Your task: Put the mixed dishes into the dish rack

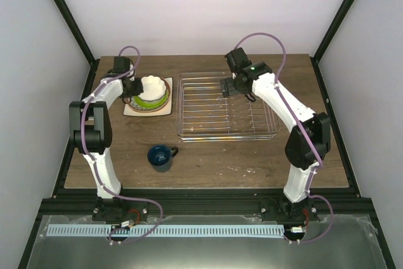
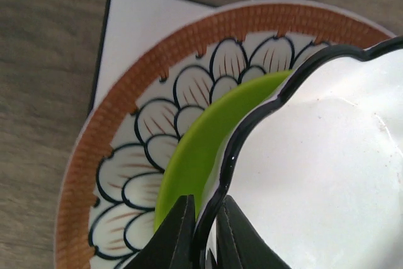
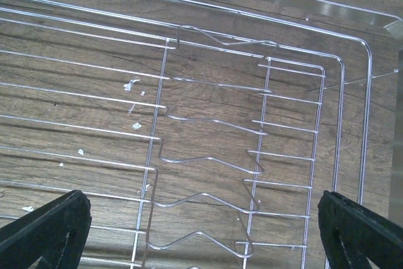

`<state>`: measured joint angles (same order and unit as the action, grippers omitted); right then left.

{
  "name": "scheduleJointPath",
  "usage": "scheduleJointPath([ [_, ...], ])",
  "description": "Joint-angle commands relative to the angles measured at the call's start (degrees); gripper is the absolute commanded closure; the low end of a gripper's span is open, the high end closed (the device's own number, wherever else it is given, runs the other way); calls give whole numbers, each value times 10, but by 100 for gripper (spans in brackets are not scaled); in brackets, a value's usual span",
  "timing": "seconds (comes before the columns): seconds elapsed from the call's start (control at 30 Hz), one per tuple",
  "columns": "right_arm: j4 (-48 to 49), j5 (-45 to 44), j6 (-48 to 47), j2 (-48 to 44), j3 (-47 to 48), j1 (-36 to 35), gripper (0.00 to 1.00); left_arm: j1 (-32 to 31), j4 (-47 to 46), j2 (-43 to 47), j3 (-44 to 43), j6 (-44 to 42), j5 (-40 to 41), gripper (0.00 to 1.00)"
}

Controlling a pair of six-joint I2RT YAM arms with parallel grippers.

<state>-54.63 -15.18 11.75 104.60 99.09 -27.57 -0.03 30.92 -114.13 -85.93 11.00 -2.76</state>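
A small white scalloped bowl (image 1: pixel 153 85) with a black rim tops a stack at the table's back left. Beneath it lie a lime-green plate (image 1: pixel 156 100), a beige floral plate (image 2: pixel 126 137) and a white square plate (image 1: pixel 133 110). My left gripper (image 2: pixel 204 234) is shut on the bowl's (image 2: pixel 315 155) rim, one finger inside and one outside over the green plate (image 2: pixel 189 155). A dark blue mug (image 1: pixel 162 157) stands alone near the front. My right gripper (image 3: pixel 203 231) hangs open over the silver dish rack (image 1: pixel 189 131), nothing between its fingers (image 3: pixel 44 231).
The rack's bent wire dividers (image 3: pixel 208 162) lie below my right gripper, with small white crumbs (image 3: pixel 131 85) on the wood under them. A corner of the square plate (image 2: pixel 138 23) juts out past the floral plate. Black frame posts (image 1: pixel 66 17) flank the table.
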Motion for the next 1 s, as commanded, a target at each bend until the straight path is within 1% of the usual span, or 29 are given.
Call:
scheduleJointPath([
  [0.0, 11, -4, -12, 12, 26, -6, 0, -3, 9, 0, -9, -3, -1, 100],
  [0.13, 18, 4, -19, 15, 21, -6, 0, 0, 14, 14, 0, 1, 1, 100],
  [0.27, 37, 20, -27, 15, 15, -6, 0, 14, 14, 47, 17, 4, -7, 100],
  [0.33, 57, 38, -33, 9, 8, -6, 0, 25, 10, 70, 29, 4, -18, 100],
  [0.4, 91, 74, -40, -3, -4, -6, 0, 34, -12, 105, 51, 3, -38, 100],
  [0.57, 194, 211, -31, -46, -37, -6, 0, 42, -98, 201, 109, -10, -103, 100],
  [0.67, 220, 321, -35, -46, -30, -6, 0, 42, -131, 244, 128, -1, -141, 100],
  [0.8, 242, 427, -37, -37, -15, -6, 0, 40, -147, 283, 141, 14, -173, 100],
  [0.97, 279, 554, -21, -25, -4, -5, 0, 25, -159, 326, 173, 30, -193, 100],
])
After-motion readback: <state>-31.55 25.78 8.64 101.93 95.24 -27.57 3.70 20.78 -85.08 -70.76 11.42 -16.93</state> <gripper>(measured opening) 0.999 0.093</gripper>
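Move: The left hand already pinches the white bowl's left rim, its middle about 8 cm right and 1 cm lower. The dish rack lies some 50 cm right, 7 cm nearer and 5 cm lower; the green plate 8 cm right, 2 cm nearer, 5 cm below. From the open right hand the bowl is about 54 cm left, 8 cm farther out, 13 cm lower; the rack 9 cm left, level forward, 17 cm below. Left lifts its pinched bowl about 15 cm and back; open right swings 13 cm left towards it, rolling. ##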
